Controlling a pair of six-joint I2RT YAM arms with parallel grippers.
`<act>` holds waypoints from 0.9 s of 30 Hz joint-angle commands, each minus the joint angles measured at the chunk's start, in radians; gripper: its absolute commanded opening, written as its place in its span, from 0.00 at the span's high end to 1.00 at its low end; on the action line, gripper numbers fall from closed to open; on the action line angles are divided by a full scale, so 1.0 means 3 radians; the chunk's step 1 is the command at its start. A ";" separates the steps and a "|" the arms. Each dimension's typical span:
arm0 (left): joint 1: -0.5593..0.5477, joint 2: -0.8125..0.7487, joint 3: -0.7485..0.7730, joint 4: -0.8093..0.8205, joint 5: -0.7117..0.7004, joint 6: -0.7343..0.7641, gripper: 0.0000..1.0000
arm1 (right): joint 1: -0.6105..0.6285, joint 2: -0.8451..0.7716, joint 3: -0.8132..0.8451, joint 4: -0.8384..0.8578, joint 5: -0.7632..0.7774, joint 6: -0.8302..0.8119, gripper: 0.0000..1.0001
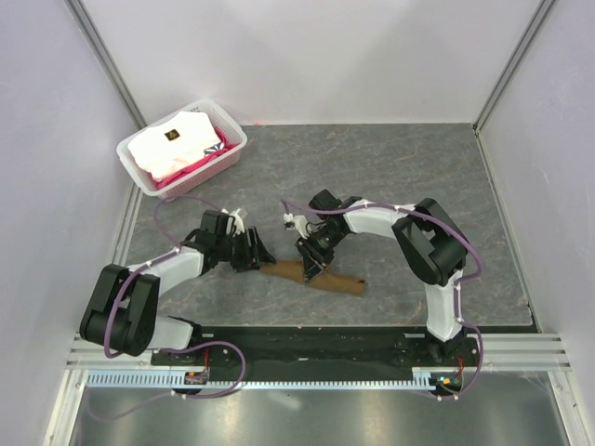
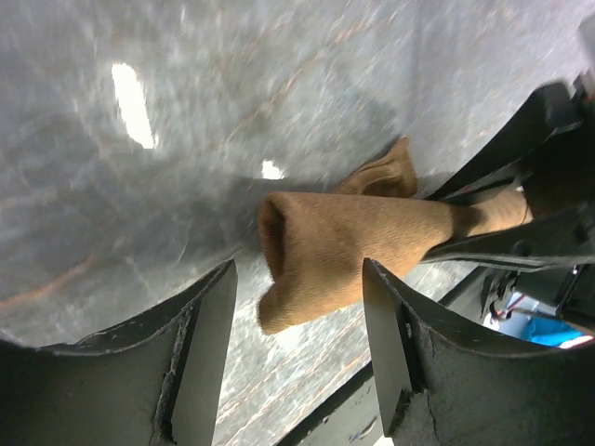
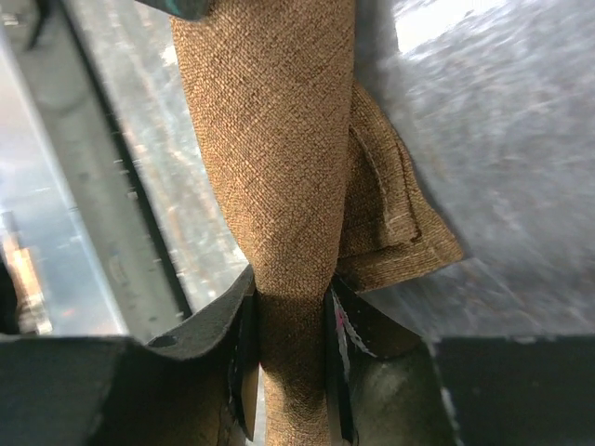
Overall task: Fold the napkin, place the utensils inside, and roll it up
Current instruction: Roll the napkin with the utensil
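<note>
The brown napkin (image 1: 339, 282) lies rolled into a tube near the table's front edge, slanting down to the right. My right gripper (image 1: 311, 269) is shut around the middle of the roll, which fills the gap between its jaws (image 3: 290, 307). A loose hemmed corner of the napkin (image 3: 400, 232) sticks out beside the roll. My left gripper (image 1: 257, 255) is at the roll's left end. In the left wrist view it stands open (image 2: 297, 307), the napkin's end (image 2: 316, 251) lying just past its fingertips without touching them. The utensils are hidden.
A white basket (image 1: 232, 153) holding white and pink folded cloths stands at the back left. The black base rail (image 1: 307, 339) runs along the front edge just below the roll. Walls close in the table at left, right and back.
</note>
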 commanded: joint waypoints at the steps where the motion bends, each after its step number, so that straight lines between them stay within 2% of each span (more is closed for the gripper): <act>1: 0.0005 -0.0109 -0.0198 0.0464 0.0162 -0.0135 0.38 | -0.0052 0.0274 0.0065 -0.0192 -0.0459 -0.0086 0.65; 5: -0.0001 -0.0033 -0.0275 0.0664 0.0295 -0.0212 0.40 | -0.0073 0.0428 0.0152 -0.0274 -0.0572 -0.0147 0.65; 8: -0.0006 0.0100 -0.0275 0.0746 0.0387 -0.0207 0.46 | -0.0083 0.0505 0.0182 -0.0289 -0.0593 -0.0157 0.65; 11: -0.0016 0.0187 -0.0296 0.0823 0.0463 -0.0212 0.59 | -0.0103 0.0546 0.0203 -0.0279 -0.0583 -0.0147 0.64; 12: -0.0021 0.0212 -0.0301 0.0833 0.0474 -0.0212 0.71 | -0.0108 0.0546 0.0223 -0.0284 -0.0567 -0.0142 0.62; 13: -0.0021 0.0228 -0.0301 0.0828 0.0474 -0.0207 0.78 | -0.0114 0.0536 0.0228 -0.0279 -0.0532 -0.0137 0.61; 14: -0.0021 0.0258 -0.0296 0.0813 0.0469 -0.0202 0.90 | -0.0114 0.0495 0.0234 -0.0264 -0.0440 -0.0117 0.57; 16: -0.0021 0.0279 -0.0265 0.0777 0.0433 -0.0202 0.98 | -0.0114 0.0398 0.0213 -0.0167 -0.0292 -0.0056 0.48; 17: -0.0021 0.0299 -0.0250 0.0726 0.0418 -0.0202 0.98 | -0.0114 0.0266 0.0203 -0.0126 -0.0190 0.0006 0.40; 20: -0.0021 0.0330 -0.0158 0.0563 0.0362 -0.0192 0.98 | -0.0114 -0.0112 0.0111 0.0078 0.0229 0.0128 0.26; 23: -0.0016 0.0386 -0.0035 0.0409 0.0310 -0.0161 0.98 | -0.0068 -0.0572 -0.0047 0.0359 0.0766 0.0262 0.20; 24: -0.0011 0.0427 0.0021 0.0317 0.0300 -0.0156 0.98 | -0.0032 -0.0680 -0.0139 0.0471 0.1091 0.0262 0.18; 27: -0.0011 0.0499 0.0118 0.0260 0.0326 -0.0141 0.98 | 0.0279 -0.1008 -0.0328 0.0640 0.1650 0.0185 0.13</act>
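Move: The left hand is open just above the napkin roll's left end, whose middle lies about 1 cm back, 3 cm to its right and 2 cm below. The right hand already grips the roll near its middle, which lies about 1 cm back and 1 cm left of it; from this hand the left end is some 9 cm left and 1 cm ahead, and a loose corner sticks out 3 cm left and 2 cm ahead. Keeping its pinch on the roll, the right hand draws back about 2 cm towards the base, its fingertips swinging back some 15 degrees, while the left hand eases right, back and down a centimetre or so and shuts on the roll's left end. The right hand then opens wide, lets go and lifts clear about 3 cm, going forward 5 cm and turning back the other way. ##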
